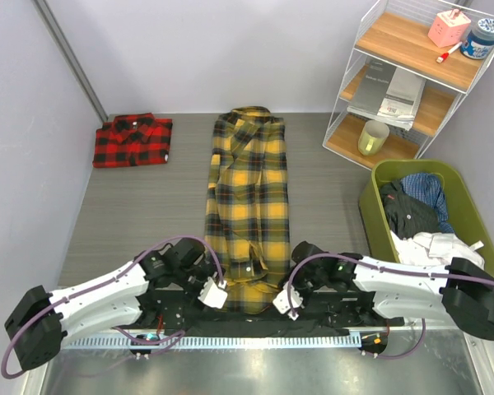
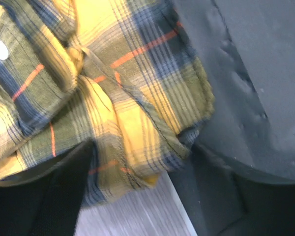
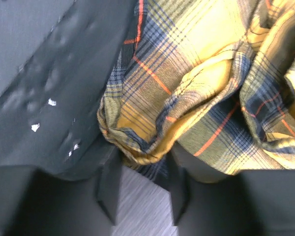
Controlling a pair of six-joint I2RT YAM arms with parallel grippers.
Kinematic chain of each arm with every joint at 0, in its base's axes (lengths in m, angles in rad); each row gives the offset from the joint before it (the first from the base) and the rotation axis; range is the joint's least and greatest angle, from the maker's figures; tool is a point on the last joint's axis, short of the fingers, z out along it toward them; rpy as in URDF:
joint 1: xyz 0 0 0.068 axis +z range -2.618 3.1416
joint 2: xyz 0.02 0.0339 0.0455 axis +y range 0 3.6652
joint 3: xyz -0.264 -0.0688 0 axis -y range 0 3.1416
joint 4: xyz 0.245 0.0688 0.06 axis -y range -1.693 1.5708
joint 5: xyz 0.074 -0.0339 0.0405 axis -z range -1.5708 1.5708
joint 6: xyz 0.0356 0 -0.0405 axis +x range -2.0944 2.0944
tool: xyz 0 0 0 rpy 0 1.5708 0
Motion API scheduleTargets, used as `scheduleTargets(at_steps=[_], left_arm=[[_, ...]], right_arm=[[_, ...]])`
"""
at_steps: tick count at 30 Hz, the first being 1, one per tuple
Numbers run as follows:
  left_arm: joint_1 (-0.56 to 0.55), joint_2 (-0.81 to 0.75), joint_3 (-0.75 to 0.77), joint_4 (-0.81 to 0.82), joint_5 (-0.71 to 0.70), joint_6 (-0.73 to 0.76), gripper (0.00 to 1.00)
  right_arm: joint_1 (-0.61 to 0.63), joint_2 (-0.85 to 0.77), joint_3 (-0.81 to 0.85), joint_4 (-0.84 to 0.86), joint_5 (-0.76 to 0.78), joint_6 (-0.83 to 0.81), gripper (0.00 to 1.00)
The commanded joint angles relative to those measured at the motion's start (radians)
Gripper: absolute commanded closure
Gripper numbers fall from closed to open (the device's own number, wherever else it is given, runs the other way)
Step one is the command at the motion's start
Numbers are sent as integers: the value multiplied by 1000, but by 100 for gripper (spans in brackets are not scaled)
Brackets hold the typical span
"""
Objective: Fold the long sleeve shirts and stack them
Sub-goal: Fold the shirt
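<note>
The yellow-and-black long sleeve shirt [image 1: 247, 189] lies flat as a long narrow strip down the middle of the table, collar at the far end. The red-and-black long sleeve shirt [image 1: 133, 140] sits folded at the back left. My left gripper [image 1: 221, 284] is at the yellow shirt's near left hem corner [image 2: 137, 147], its jaws wide apart around the cloth. At the near right hem corner [image 3: 147, 142] my right gripper [image 1: 278, 290] has its jaws about half closed. The bunched hem fills the space between its fingertips [image 3: 110, 167].
A black mat [image 1: 247, 325] lies along the near edge under the hem. At the right stands a green bin [image 1: 469, 222] holding several garments. Behind it is a wire shelf [image 1: 403, 82] with a cup, books and small items.
</note>
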Motion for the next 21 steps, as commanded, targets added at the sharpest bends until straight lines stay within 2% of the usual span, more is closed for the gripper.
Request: scheduleTargets(at_steps=[1, 2, 3, 6, 7, 8, 9, 13, 21], left_arm=[[-3, 29, -6, 83, -33, -42, 35], [-3, 23, -6, 84, -27, -46, 42], [-5, 17, -4, 72, -23, -46, 56], [-5, -22, -3, 37, 2, -42, 76], [-5, -52, 4, 12, 10, -45, 81], [-8, -68, 5, 3, 15, -52, 93], [-15, -84, 8, -6, 19, -69, 99], [-23, -175, 52, -61, 41, -124, 100], [-20, -187, 77, -31, -56, -195, 100]], right_arm=[[11, 20, -8, 90, 45, 67, 64], [11, 11, -10, 89, 48, 74, 69], [11, 4, -10, 89, 53, 82, 72], [13, -47, -5, 55, 65, 113, 83], [14, -64, -2, 40, 65, 125, 91], [14, -102, 6, 29, 67, 136, 94], [17, -119, 9, 5, 65, 145, 97], [20, -200, 47, -37, 71, 234, 99], [16, -253, 75, -15, 168, 332, 99]])
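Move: The plaid shirt's left side edge, just in from its near hem, lies between the left fingers, about 1 cm below them; its right side edge lies the same way at the right fingers. The buttoned cuff lies some 8 cm to the right and 5 cm ahead of the left hand, and roughly 7 cm to the left and 5 cm ahead of the right. The middle of the near hem is about 8 cm right and 6 cm back of the left hand. Staying almost in place first, both hands shut their part-closed fingers on the shirt's two side edges near the hem, pinching a gather of cloth in each. Then both go straight up with it, the left about 4 cm, the right about 5 cm and turning some 15 degrees clockwise. ##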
